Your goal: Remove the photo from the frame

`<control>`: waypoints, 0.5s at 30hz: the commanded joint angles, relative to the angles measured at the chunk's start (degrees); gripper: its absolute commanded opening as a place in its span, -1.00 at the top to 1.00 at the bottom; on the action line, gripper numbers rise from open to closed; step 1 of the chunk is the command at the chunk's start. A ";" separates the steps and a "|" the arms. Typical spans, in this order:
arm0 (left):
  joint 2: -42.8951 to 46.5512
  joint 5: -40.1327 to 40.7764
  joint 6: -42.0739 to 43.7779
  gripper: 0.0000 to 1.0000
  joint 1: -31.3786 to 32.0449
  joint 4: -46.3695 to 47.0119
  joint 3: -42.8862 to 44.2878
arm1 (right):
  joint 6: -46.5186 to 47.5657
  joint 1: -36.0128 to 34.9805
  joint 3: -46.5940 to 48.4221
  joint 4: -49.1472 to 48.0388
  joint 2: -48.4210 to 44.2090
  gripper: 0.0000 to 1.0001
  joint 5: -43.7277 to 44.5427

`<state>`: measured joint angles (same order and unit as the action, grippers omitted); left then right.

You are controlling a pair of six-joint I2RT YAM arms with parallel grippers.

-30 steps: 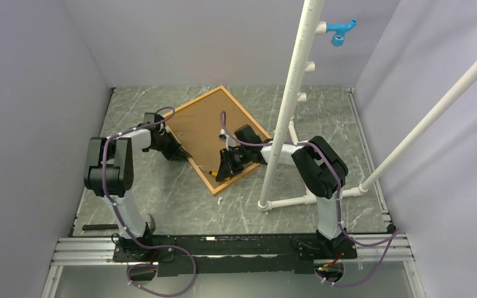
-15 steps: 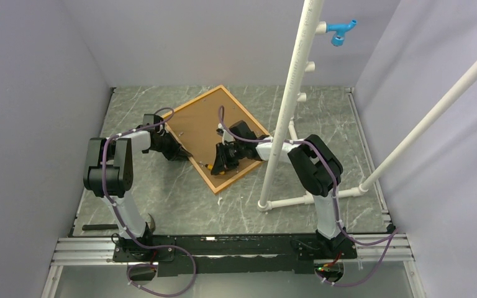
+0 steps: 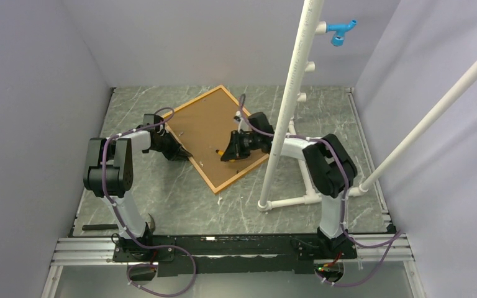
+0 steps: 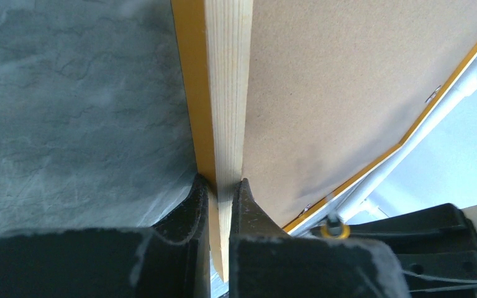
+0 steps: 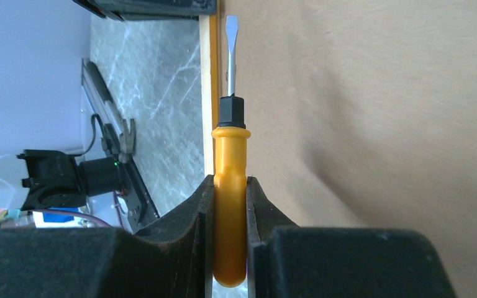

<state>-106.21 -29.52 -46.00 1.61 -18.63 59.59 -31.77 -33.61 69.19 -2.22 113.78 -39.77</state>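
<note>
The orange frame (image 3: 242,174) lies face down on the marble table, with its brown backing board (image 3: 205,124) facing up. The photo is hidden. My left gripper (image 3: 183,154) is shut on the frame's left rail; in the left wrist view the fingers (image 4: 223,183) pinch the pale wood edge (image 4: 227,93) beside the board (image 4: 348,81). My right gripper (image 3: 227,153) hovers over the board's right part, shut on an orange-handled screwdriver (image 5: 230,149). The flat blade points along the frame's inner edge (image 5: 213,74), just above the board (image 5: 379,124).
A white PVC pipe stand (image 3: 286,112) rises just right of the frame, close to my right arm, and its base (image 3: 292,202) lies on the table. A blue fitting (image 3: 340,31) sits high on it. A dark tool (image 3: 99,227) lies at the near left edge.
My right gripper has carried the screwdriver back, away from the frame's near corner, over the board's right side. The left gripper and the frame have not moved.
</note>
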 commanded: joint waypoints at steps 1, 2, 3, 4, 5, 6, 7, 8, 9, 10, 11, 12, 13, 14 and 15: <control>-0.72 3.94 5.47 1.00 0.85 -0.09 1.87 | 1.09 4.51 -4.97 -5.16 -7.36 1.00 -2.71; -1.27 4.70 6.58 1.00 0.83 -1.56 3.15 | 1.58 5.44 -6.35 -5.21 -8.13 1.00 -2.63; -1.92 5.71 8.01 1.00 0.83 -2.97 4.49 | 2.08 6.28 -8.19 -5.43 -8.88 1.00 -2.60; -2.57 6.39 9.43 1.00 0.90 -4.41 5.73 | 2.47 6.68 -9.81 -5.74 -9.73 1.00 -2.25; -3.16 6.88 11.00 1.00 0.82 -5.67 7.06 | 2.72 7.03 -11.32 -6.35 -10.50 1.00 -1.92; -3.76 7.86 13.49 1.00 0.90 -6.97 8.43 | 2.74 7.12 -12.52 -6.92 -10.98 1.00 -2.13; -4.08 9.07 15.27 1.00 1.01 -8.29 9.84 | 2.72 7.25 -13.57 -7.55 -11.38 1.00 -2.55; -4.24 10.44 17.04 1.00 1.09 -9.51 11.07 | 2.61 7.25 -14.42 -8.23 -11.83 1.00 -2.83; -4.45 11.29 18.91 1.00 1.12 -10.48 12.10 | 2.70 7.24 -15.31 -8.59 -12.42 1.00 -2.88; -4.61 11.99 20.55 1.00 1.10 -11.51 13.13 | 3.01 7.26 -15.94 -8.58 -13.08 1.00 -2.70; -4.90 12.88 22.39 1.00 1.04 -12.67 14.23 | 3.63 7.20 -16.27 -8.03 -13.78 1.00 -2.31; -5.06 13.18 24.43 1.00 1.03 -13.45 15.19 | 4.47 7.25 -16.56 -7.24 -14.64 1.00 -1.77; -5.07 13.72 25.89 1.00 1.03 -14.16 15.94 | 5.20 7.24 -16.92 -6.45 -15.55 1.00 -1.21; -4.73 14.49 27.02 1.00 1.07 -15.03 16.41 | 5.81 7.29 -17.24 -5.90 -16.90 1.00 -0.78; -4.20 15.30 27.82 1.00 1.04 -15.35 16.32 | 5.98 7.27 -17.77 -5.79 -17.92 1.00 -0.60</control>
<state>-110.89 -19.81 -30.30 2.70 -31.33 73.38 -29.12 -26.30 52.10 -6.20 102.52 -40.82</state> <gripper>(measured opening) 0.087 0.188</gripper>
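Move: The left fingers already pinch the frame's left border. The frame's near corner lies about 9 cm right and 14 cm back of them, and a backing tab on the near border about 17 cm right and 6 cm back. From the right hand, with the screwdriver in its fingers, that tab is some 5 cm back, 3 cm right and 5 cm below. The left-border tab is about 10 cm left and 2 cm back, the near corner 13 cm back and 5 cm left. Keeping its pinch on the left border, the left hand drags the frame around clockwise, going about 2.5 cm forward and as much left while the wrist turns and its left side tips up. The right hand, still gripping the screwdriver clear of the backing, swings some 7 cm right, away from the left border, first rising slightly forward, then sinking and drawing back towards the near border. ##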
